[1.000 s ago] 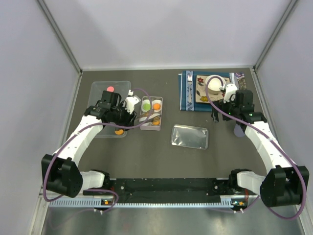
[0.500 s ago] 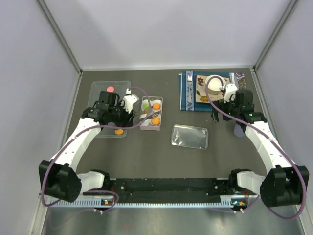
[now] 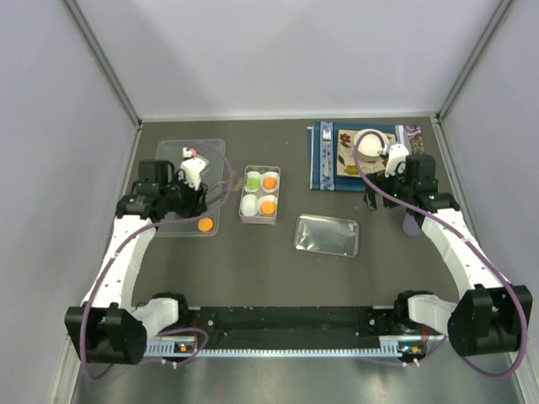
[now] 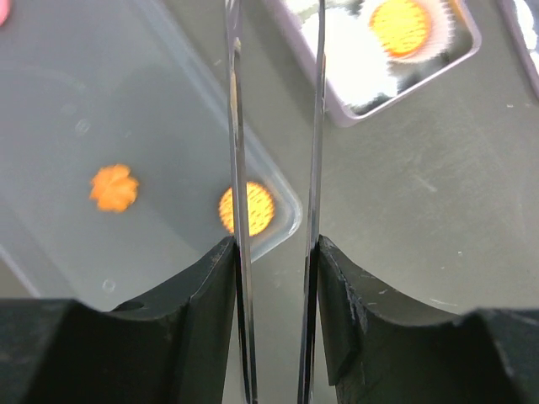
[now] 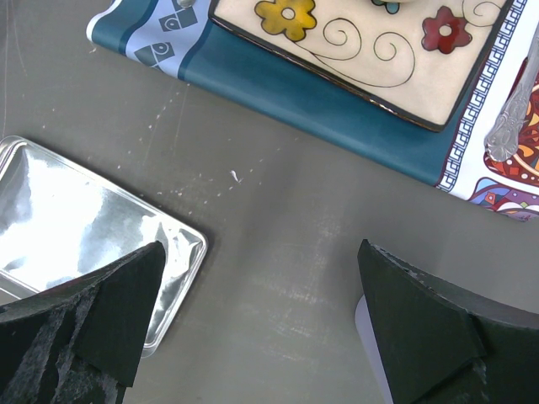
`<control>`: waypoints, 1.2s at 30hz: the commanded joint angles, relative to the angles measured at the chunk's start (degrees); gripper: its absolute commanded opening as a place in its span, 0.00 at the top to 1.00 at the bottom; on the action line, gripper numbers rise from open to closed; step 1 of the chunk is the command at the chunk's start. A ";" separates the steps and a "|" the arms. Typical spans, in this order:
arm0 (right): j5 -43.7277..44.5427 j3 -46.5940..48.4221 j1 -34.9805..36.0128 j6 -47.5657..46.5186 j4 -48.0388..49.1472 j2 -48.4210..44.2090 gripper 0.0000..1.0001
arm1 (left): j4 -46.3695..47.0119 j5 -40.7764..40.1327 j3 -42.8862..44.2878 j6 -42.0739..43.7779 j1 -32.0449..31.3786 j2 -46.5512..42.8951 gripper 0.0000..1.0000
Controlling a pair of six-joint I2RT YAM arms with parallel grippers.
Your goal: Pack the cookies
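Note:
Between the black fingers (image 4: 202,295) of my left gripper (image 4: 275,252) sit two thin metal tong blades (image 4: 234,126), standing apart with nothing between them. This gripper (image 3: 195,192) hovers over a clear tray (image 3: 215,151). Loose cookies lie on that tray (image 4: 101,101): two orange ones (image 4: 114,187) (image 4: 254,208) and a pink one (image 3: 190,152). The four-cup box (image 3: 259,220) holds a green cookie (image 3: 252,181) and two orange cookies (image 3: 269,180) (image 3: 268,206); its near left cup (image 3: 250,205) is white and bare. My right gripper (image 5: 261,278) hangs open over bare table.
A shiny foil tray (image 3: 328,234) lies right of the box, by my right gripper's left finger. A blue placemat (image 3: 324,160) at the back right carries a flowered plate (image 5: 370,42), a white cup (image 3: 370,143) and a fork (image 5: 514,109).
My left gripper drew back leftwards with the tongs, from the box to over the clear tray. An orange cookie now lies free in the box's near right cup. The right arm stayed still.

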 commanded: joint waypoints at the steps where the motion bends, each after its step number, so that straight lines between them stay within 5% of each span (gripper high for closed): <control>1: -0.50 2.87 0.85 -0.39 0.74 -0.30 0.01 | -2.36 6.33 0.18 3.11 9.09 -2.44 0.54; 17: -1.20 3.13 0.85 -0.31 0.56 -0.30 0.01 | -10.73 11.70 -1.93 21.22 34.57 -3.32 0.54; 26: -1.29 3.22 1.03 -0.22 0.47 -0.21 0.01 | -12.05 12.15 -2.28 26.76 41.17 -0.25 0.53; 36: -1.03 3.31 1.03 -0.39 0.47 -0.39 0.01 | -9.59 11.27 -2.72 27.73 41.71 4.23 0.52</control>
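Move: Ahead and to the left of the left hand, the orange flower cookie lies about 10 cm farther out, 10 cm to its left and some 16 cm below. The round orange cookie is nearly underneath, roughly 3 cm ahead and 1 cm left; the muffin box stands about 13 cm ahead and 18 cm right. The pink cookie lies about 28 cm ahead, 6 cm left. From the right hand, the flower cookie is some 65 cm left and 7 cm ahead. Swinging the still-gripped, empty tongs away from the muffin box, the left hand sweeps about 17 cm left and draws back some 5 cm, turning roughly 15 degrees counter-clockwise so the tongs' tips come to the orange flower cookie. Over the last part it slows sideways and sinks, about 4 cm lower in all, keeping its hold on the handles. ##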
